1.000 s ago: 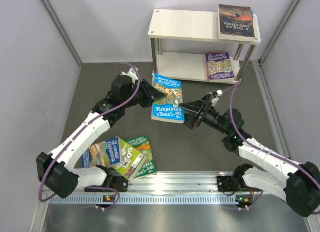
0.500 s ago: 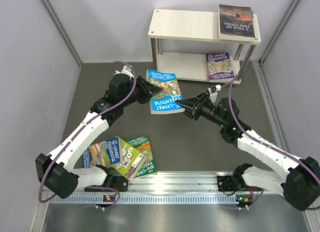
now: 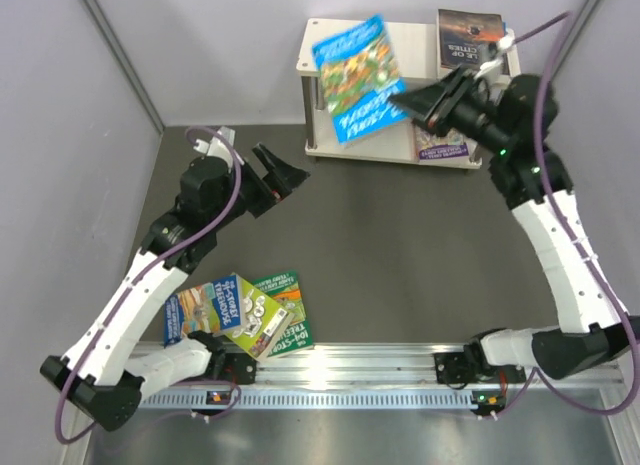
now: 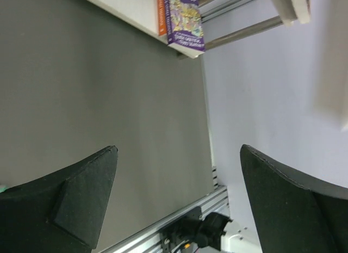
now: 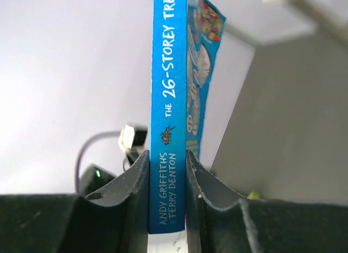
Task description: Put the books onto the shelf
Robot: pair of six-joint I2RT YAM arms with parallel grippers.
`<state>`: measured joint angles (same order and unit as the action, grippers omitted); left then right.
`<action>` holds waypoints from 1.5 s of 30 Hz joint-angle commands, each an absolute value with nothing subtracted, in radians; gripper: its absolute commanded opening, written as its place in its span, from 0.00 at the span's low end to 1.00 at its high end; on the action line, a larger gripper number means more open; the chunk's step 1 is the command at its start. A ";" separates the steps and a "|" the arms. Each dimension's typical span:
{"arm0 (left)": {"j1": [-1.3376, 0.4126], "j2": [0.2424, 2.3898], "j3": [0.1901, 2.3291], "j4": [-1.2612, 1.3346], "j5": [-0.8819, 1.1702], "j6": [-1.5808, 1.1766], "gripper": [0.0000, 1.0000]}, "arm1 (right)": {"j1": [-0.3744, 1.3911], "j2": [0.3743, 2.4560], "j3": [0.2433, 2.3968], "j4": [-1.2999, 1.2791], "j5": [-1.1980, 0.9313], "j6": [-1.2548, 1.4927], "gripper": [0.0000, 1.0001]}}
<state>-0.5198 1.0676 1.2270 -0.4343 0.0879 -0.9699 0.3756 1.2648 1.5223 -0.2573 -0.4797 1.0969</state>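
Note:
My right gripper (image 3: pixel 400 105) is shut on the spine edge of a blue "26-Storey Treehouse" book (image 3: pixel 360 77), holding it raised and tilted in front of the shelf (image 3: pixel 418 43). The wrist view shows both jaws pressed flat on the blue book's spine (image 5: pixel 168 128). A dark-covered book (image 3: pixel 470 35) lies on the top board. A purple book (image 3: pixel 440 145) lies on the lower board, with an orange one (image 4: pixel 161 13) beside it. My left gripper (image 3: pixel 283 165) hangs open over the dark table, left of the shelf, with nothing between its fingers (image 4: pixel 65 204).
A loose pile of bright books (image 3: pixel 240 315), blue and green covers, lies on the table near the left arm's base. An aluminium rail (image 3: pixel 350 370) runs along the near edge. Pale walls close in the table on three sides.
My left gripper has let go of the blue book, opened and drawn back left. My right gripper has lifted the book up and away to the shelf front.

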 commanded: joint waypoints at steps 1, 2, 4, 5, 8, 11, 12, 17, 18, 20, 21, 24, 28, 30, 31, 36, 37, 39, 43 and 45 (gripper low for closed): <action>-0.523 0.997 1.209 -0.592 0.032 -0.900 0.99 | 0.235 1.322 1.773 -0.219 -0.593 0.976 0.00; -0.523 0.985 1.200 -0.601 0.026 -0.900 0.99 | 0.206 1.374 1.869 -0.242 -0.606 0.963 0.00; -0.522 0.950 1.167 -0.623 0.023 -0.911 0.99 | 0.120 1.429 1.999 -0.245 -0.641 0.968 0.00; -0.522 0.937 1.157 -0.630 0.026 -0.914 0.99 | 0.091 1.487 2.043 -0.245 -0.652 0.977 0.00; -0.522 0.908 1.126 -0.649 0.025 -0.931 0.99 | -0.036 1.609 2.211 -0.245 -0.680 1.018 0.00; -0.522 0.887 1.120 -0.667 0.012 -0.933 0.99 | -0.129 1.719 2.338 -0.230 -0.692 1.071 0.00; -0.522 0.881 1.123 -0.675 0.009 -0.928 0.99 | -0.164 1.747 2.361 -0.224 -0.696 1.084 0.00; -0.522 0.871 1.141 -0.716 -0.054 -0.919 0.99 | -0.227 1.871 2.402 -0.209 -0.715 1.121 0.00; -0.522 0.868 1.143 -0.721 -0.061 -0.917 0.99 | -0.233 1.888 2.405 -0.210 -0.721 1.129 0.00; -0.522 0.867 1.144 -0.727 -0.075 -0.917 0.99 | -0.244 1.942 2.424 -0.207 -0.750 1.158 0.00; -0.522 0.865 1.143 -0.727 -0.089 -0.919 0.99 | -0.244 1.956 2.431 -0.207 -0.758 1.163 0.00; -0.522 0.876 1.146 -0.729 -0.101 -0.920 0.99 | -0.245 1.993 2.442 -0.209 -0.772 1.172 0.00; -0.522 0.897 1.157 -0.727 -0.113 -0.922 0.99 | -0.258 2.013 2.431 -0.228 -0.782 1.158 0.00; -0.522 0.902 1.157 -0.727 -0.120 -0.923 0.99 | -0.264 2.003 2.410 -0.242 -0.772 1.143 0.00; -0.522 0.903 1.155 -0.726 -0.121 -0.923 0.99 | -0.271 2.000 2.387 -0.242 -0.770 1.138 0.02; -0.520 0.910 1.155 -0.721 -0.132 -0.925 0.99 | -0.284 1.991 2.358 -0.262 -0.769 1.115 0.35; -0.522 0.913 1.157 -0.718 -0.130 -0.925 0.99 | -0.288 1.987 2.343 -0.267 -0.753 1.095 0.41; -0.522 0.917 1.158 -0.715 -0.130 -0.925 0.99 | -0.291 1.970 2.332 -0.281 -0.742 1.077 0.64; -0.522 0.931 1.155 -0.704 -0.117 -0.927 0.99 | -0.302 1.974 2.327 -0.310 -0.746 1.045 1.00; -0.522 0.939 1.155 -0.701 -0.106 -0.928 0.99 | -0.314 1.965 2.327 -0.342 -0.732 1.026 1.00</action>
<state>-0.5198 0.9306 1.1240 -0.7277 -0.1112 -0.9367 -0.2924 2.0155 2.3306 -0.3073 -0.7486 1.0798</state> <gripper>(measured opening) 0.991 0.993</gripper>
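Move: My right hand already grips the blue 26-Storey book. It is taking it to the book stack on the right end of the shelf top, about 27 cm ahead, 16 cm to the right and 5 cm lower. The bare shelf top lies 23 cm left of that stack; the purple book is straight below it on the lower board, some 32 cm down. From my empty left hand the stack is about 29 cm ahead, 38 cm right and 6 cm higher. I swing the held blue book forward and to the right, about 25 cm each way, lifting it some 13 cm in an arc and then lowering it onto the stack while the wrist turns about 20 degrees clockwise. There my right fingers open wide and ease back a centimetre or two. My left hand, still open, sinks and drifts left and a little back, away from the shelf. ##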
